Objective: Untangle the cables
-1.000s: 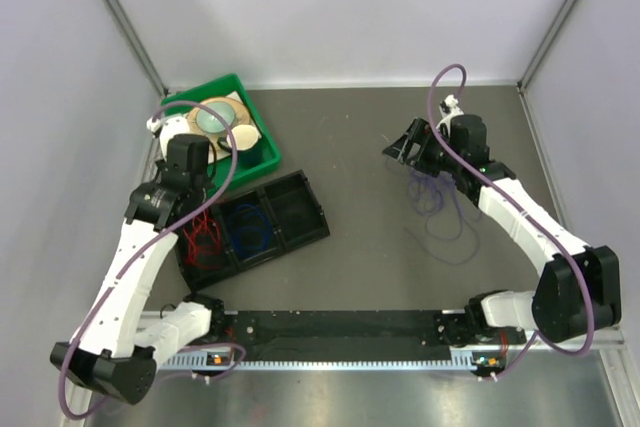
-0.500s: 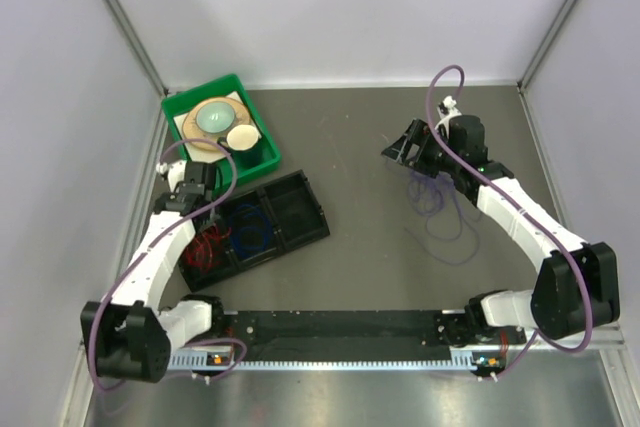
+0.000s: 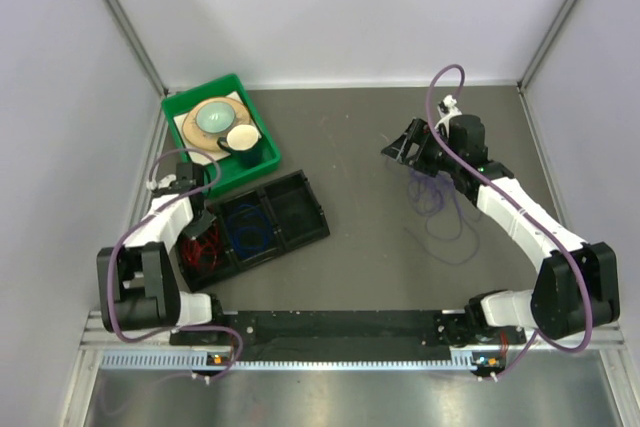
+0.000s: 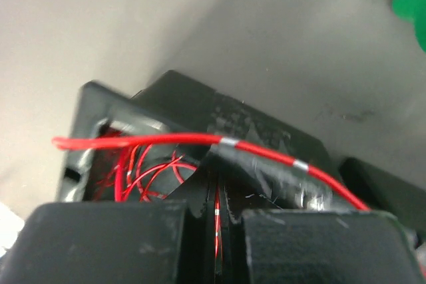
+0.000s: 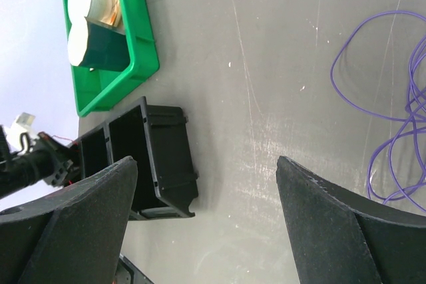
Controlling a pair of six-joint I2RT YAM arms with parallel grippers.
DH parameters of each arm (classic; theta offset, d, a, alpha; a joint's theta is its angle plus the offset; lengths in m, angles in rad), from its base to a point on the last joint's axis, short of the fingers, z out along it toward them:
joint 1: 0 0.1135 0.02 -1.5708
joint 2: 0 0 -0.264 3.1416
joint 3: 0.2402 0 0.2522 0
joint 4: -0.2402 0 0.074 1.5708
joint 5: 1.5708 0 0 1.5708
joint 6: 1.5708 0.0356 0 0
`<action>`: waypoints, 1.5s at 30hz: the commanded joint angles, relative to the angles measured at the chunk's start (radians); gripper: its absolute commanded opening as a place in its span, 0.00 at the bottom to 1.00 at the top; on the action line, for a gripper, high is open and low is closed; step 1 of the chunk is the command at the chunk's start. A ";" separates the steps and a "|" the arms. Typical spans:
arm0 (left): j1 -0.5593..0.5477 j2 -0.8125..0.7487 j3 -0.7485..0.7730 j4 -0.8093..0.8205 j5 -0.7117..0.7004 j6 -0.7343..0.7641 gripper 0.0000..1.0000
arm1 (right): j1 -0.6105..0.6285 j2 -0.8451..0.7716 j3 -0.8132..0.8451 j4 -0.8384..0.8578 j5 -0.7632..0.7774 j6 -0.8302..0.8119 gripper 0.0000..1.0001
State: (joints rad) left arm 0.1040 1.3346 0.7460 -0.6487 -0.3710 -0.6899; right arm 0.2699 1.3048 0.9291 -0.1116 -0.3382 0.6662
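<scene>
In the left wrist view my left gripper (image 4: 217, 199) is shut on a thin red cable (image 4: 173, 140), with one strand pinched between its fingers. The cable arcs over the black three-part tray (image 4: 246, 118), and more red loops lie in the tray's end compartment. From above, that gripper (image 3: 197, 209) sits at the tray's left end, over the red cable (image 3: 204, 246). A blue cable (image 3: 248, 232) is coiled in the middle compartment. A purple cable (image 3: 440, 215) sprawls loose on the table. My right gripper (image 3: 402, 147) is open just beyond it, holding nothing (image 5: 206, 162); the purple cable (image 5: 393, 131) lies to its right.
A green bin (image 3: 264, 155) holding round discs and a dark cup stands at the back left, touching the black tray (image 3: 298, 209). The right wrist view shows this green bin (image 5: 143, 44) and the tray's empty end compartment (image 5: 160, 157). Grey walls enclose three sides.
My left arm has folded back toward its base, and its wrist has dropped from beside the green bin to the tray's left end. The right arm has not moved.
</scene>
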 commanded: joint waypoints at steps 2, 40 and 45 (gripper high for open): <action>0.005 0.075 0.018 0.060 0.000 -0.066 0.00 | -0.005 0.005 -0.001 0.036 0.002 0.001 0.84; 0.005 -0.016 0.363 -0.066 -0.033 0.293 0.92 | 0.077 0.140 0.073 0.090 -0.004 -0.007 0.86; 0.005 0.075 0.380 -0.042 0.036 0.308 0.94 | 0.077 0.168 0.080 0.104 -0.025 -0.002 0.86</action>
State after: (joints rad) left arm 0.1043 1.3685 1.0851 -0.7490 -0.3805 -0.4313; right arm 0.3328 1.4544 0.9657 -0.0624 -0.3367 0.6586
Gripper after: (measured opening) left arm 0.940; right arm 0.853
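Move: The red cable is already in the left hand's shut fingers, mostly lying in the black tray's left compartment, whose middle is about 3 cm back from that hand, 1 cm to its left and 3 cm below. The blue cable, one compartment over, lies roughly 10 cm to the left hand's right and 1 cm back; the green bin's middle is some 20 cm ahead and 3 cm right. From the right hand that left compartment is about 40 cm left, 16 cm back and 18 cm lower. The red cable is lowered another 1.5 cm or so into the tray's left compartment and let go as the left fingers begin to open. They spread nearly wide while the hand climbs about 14 cm off the tray, tipping up some 15 degrees, then it swings forward towards the green bin, sinking a little. The right hand, open, eases down and left about 3 cm each. ##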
